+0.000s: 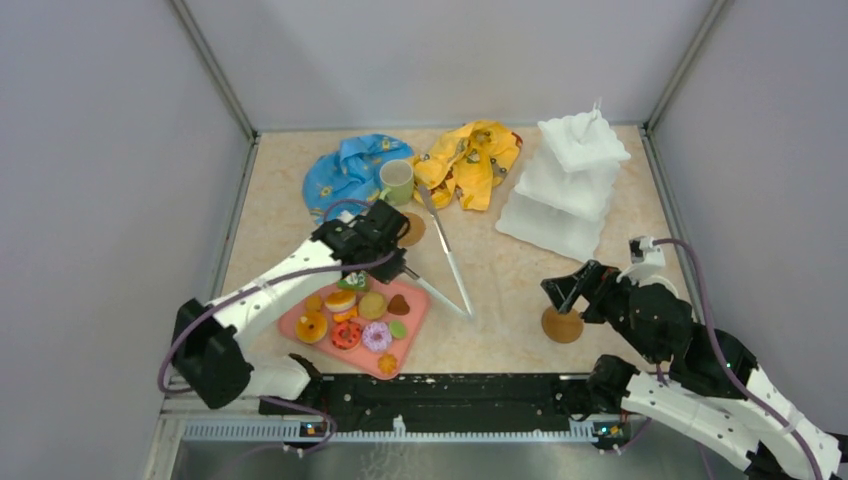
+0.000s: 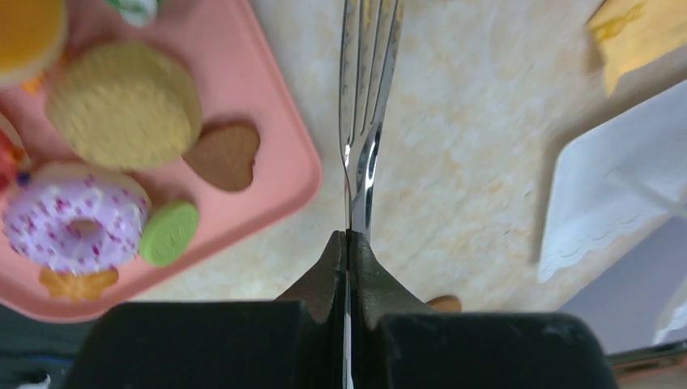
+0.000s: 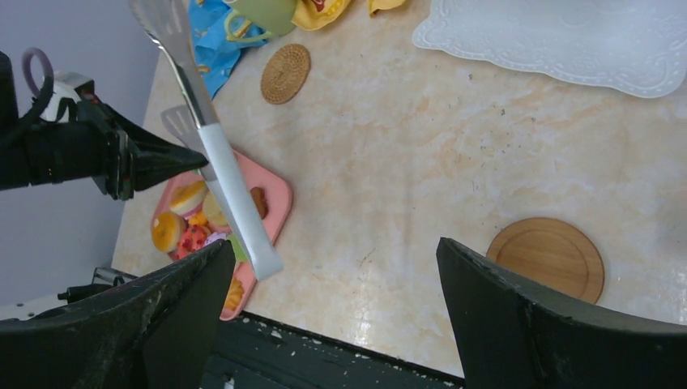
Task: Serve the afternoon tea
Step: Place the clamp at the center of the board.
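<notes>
Toy pastries and donuts (image 1: 345, 315) lie on a flat pink tray (image 1: 415, 318); they also show in the left wrist view (image 2: 77, 227). My left gripper (image 1: 400, 268) (image 2: 347, 237) is shut on one arm of silver tongs (image 1: 450, 265) (image 2: 364, 121) beside the tray's right edge. The white three-tier stand (image 1: 568, 180) is at the back right. A pale green mug (image 1: 396, 180) stands between the cloths. One woven coaster (image 3: 285, 73) lies near it. My right gripper (image 1: 565, 290) (image 3: 334, 243) is open high above the table, near a wooden coaster (image 1: 562, 325) (image 3: 547, 258). The white mug is out of view.
A blue cloth (image 1: 345, 170) and a yellow cloth (image 1: 468, 160) lie crumpled at the back. The tongs' white-handled hinge end hangs in the air over the table mid-front. Grey walls close in the table on three sides.
</notes>
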`<state>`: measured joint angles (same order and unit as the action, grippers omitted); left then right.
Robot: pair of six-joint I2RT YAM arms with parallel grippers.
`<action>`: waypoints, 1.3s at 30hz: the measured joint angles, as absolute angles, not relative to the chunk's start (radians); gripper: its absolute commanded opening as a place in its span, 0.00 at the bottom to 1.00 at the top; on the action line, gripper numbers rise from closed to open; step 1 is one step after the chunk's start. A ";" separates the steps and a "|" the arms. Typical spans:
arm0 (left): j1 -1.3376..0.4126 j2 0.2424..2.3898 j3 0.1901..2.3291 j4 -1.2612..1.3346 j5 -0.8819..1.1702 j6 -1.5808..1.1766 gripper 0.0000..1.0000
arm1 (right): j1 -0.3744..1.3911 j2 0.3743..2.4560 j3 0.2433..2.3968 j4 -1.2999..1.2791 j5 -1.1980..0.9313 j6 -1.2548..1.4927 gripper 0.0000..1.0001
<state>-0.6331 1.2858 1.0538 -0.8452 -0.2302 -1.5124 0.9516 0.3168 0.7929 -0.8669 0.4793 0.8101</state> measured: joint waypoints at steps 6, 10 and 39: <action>-0.871 1.497 1.148 -0.917 -0.227 -1.749 0.00 | 0.952 0.312 0.793 -0.899 0.513 0.863 0.96; -0.955 1.629 1.198 -0.923 -0.229 -1.849 0.00 | 0.952 0.297 0.793 -0.906 0.515 0.877 0.96; -0.965 1.835 1.437 -0.907 -0.387 -1.755 0.86 | 0.952 0.261 0.744 -0.807 0.466 0.825 0.99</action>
<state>-0.9653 1.8347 1.4368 -0.9070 -0.3866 -1.7554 0.9516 0.2607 0.7444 -0.8070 0.4664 0.8253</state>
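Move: The left hand has one arm of the clamp shut in its fingers. The clear centre of the board, where the clamp is to lie, is about 19 cm to this hand's right, 4 cm back and 12 cm below. Near table height, the pink tray is some 12 cm left and 10 cm back, the woven coaster 11 cm ahead and straight in line, and the brown coaster roughly 37 cm right and 12 cm back. From the right hand, the centre spot lies about 12 cm left, level with it, and 22 cm below. Still pinching one arm of the clamp, the left hand carries it right and down to the board's centre, about 14 cm across and 10 cm lower. It first draws back about 5 cm, then eases forward some 3 cm, fingers tipping about 15 degrees steeper. Near the board it halts, opens wide and lets go, then starts rising, about 5 cm. ##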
